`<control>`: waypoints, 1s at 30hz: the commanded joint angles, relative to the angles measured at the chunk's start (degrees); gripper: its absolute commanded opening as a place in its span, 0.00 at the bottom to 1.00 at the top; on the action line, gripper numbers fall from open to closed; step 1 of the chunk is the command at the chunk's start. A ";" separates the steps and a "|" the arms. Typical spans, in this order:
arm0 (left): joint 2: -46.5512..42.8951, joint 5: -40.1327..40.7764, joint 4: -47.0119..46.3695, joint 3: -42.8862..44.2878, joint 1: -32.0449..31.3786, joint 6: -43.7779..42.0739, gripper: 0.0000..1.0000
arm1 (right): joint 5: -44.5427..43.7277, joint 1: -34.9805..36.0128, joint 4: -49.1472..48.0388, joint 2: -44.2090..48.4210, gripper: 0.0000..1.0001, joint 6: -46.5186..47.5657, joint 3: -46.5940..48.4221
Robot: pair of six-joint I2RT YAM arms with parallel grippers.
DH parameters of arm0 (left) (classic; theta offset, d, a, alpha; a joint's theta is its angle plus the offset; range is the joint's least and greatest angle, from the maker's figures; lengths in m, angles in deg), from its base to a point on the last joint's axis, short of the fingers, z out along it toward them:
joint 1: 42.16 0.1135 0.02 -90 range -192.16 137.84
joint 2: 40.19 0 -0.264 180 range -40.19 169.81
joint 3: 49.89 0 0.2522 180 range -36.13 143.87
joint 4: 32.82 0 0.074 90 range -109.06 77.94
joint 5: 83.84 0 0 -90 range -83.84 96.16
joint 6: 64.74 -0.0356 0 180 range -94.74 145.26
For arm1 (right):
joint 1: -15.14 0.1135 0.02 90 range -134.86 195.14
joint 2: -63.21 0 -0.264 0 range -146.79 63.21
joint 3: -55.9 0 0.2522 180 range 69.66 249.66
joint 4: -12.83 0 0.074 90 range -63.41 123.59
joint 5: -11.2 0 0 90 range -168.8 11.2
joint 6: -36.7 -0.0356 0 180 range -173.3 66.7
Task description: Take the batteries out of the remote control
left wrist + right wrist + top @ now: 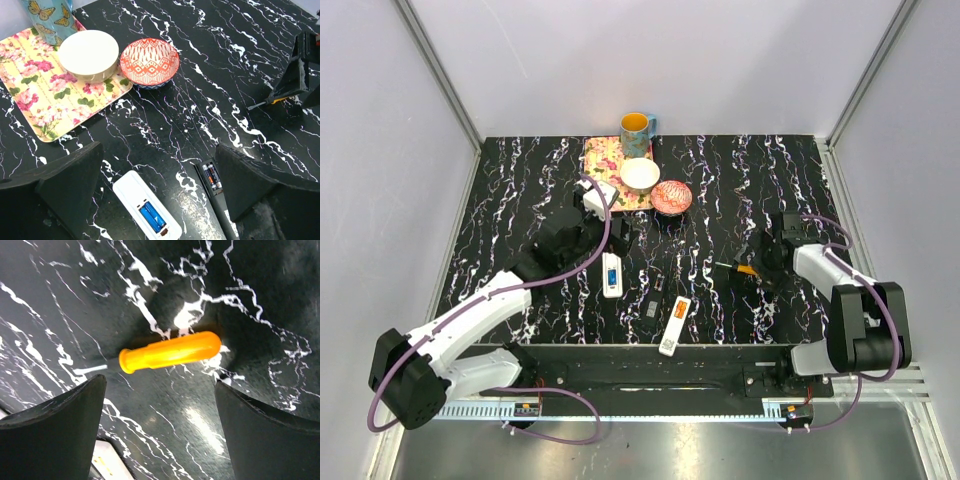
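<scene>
A white remote [145, 210] lies with its back open and blue batteries [152, 216] seated in it. Beside it lies a black remote [216, 192] with its compartment open, holding orange-and-black batteries [213, 176]. In the top view they lie at mid-table: the white remote [611, 275] and the black one [655, 300]. My left gripper [160, 185] is open and empty, high up, just behind the white remote; it also shows in the top view [582, 240]. My right gripper [160, 430] is open and empty, just short of the orange-handled screwdriver [170, 352].
A second white remote [674, 325] lies near the front edge. A floral tray [37, 97] at the back holds a white bowl [90, 54] and a butterfly mug [636, 127]. A red patterned bowl [149, 62] stands beside the tray. Grey walls close in three sides.
</scene>
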 commanded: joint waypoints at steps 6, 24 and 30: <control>-3.30 2.78 -3.57 -1.74 -0.17 0.53 0.99 | -3.49 -1.26 -6.24 -7.32 0.88 -0.01 2.57; -6.56 2.78 -6.47 -4.47 -0.17 1.67 0.99 | 0.02 -0.65 -1.50 -23.15 0.32 10.28 17.25; -6.56 2.17 -5.77 -3.94 -0.17 2.02 0.99 | 0.81 0.66 2.80 -24.30 0.35 13.18 18.75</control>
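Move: The right hand, open and low over the table, has the orange screwdriver handle about 2 cm ahead of it, 2 cm to its right and 2 cm below. From the same hand the orange-labelled remote lies roughly 17 cm left and 11 cm back, and the black remote some 22 cm left and 4 cm back. From the left hand, the screwdriver handle lies about level, some 32 cm to its right and 22 cm below. The right fingers close on the butt end of the screwdriver handle and pinch it, going from wide open to about a third. They shut while the hand sweeps forward some 10 cm just over the table, sinking about a centimetre on the way, then stops and keeps its grip with a slight counter-clockwise turn. ##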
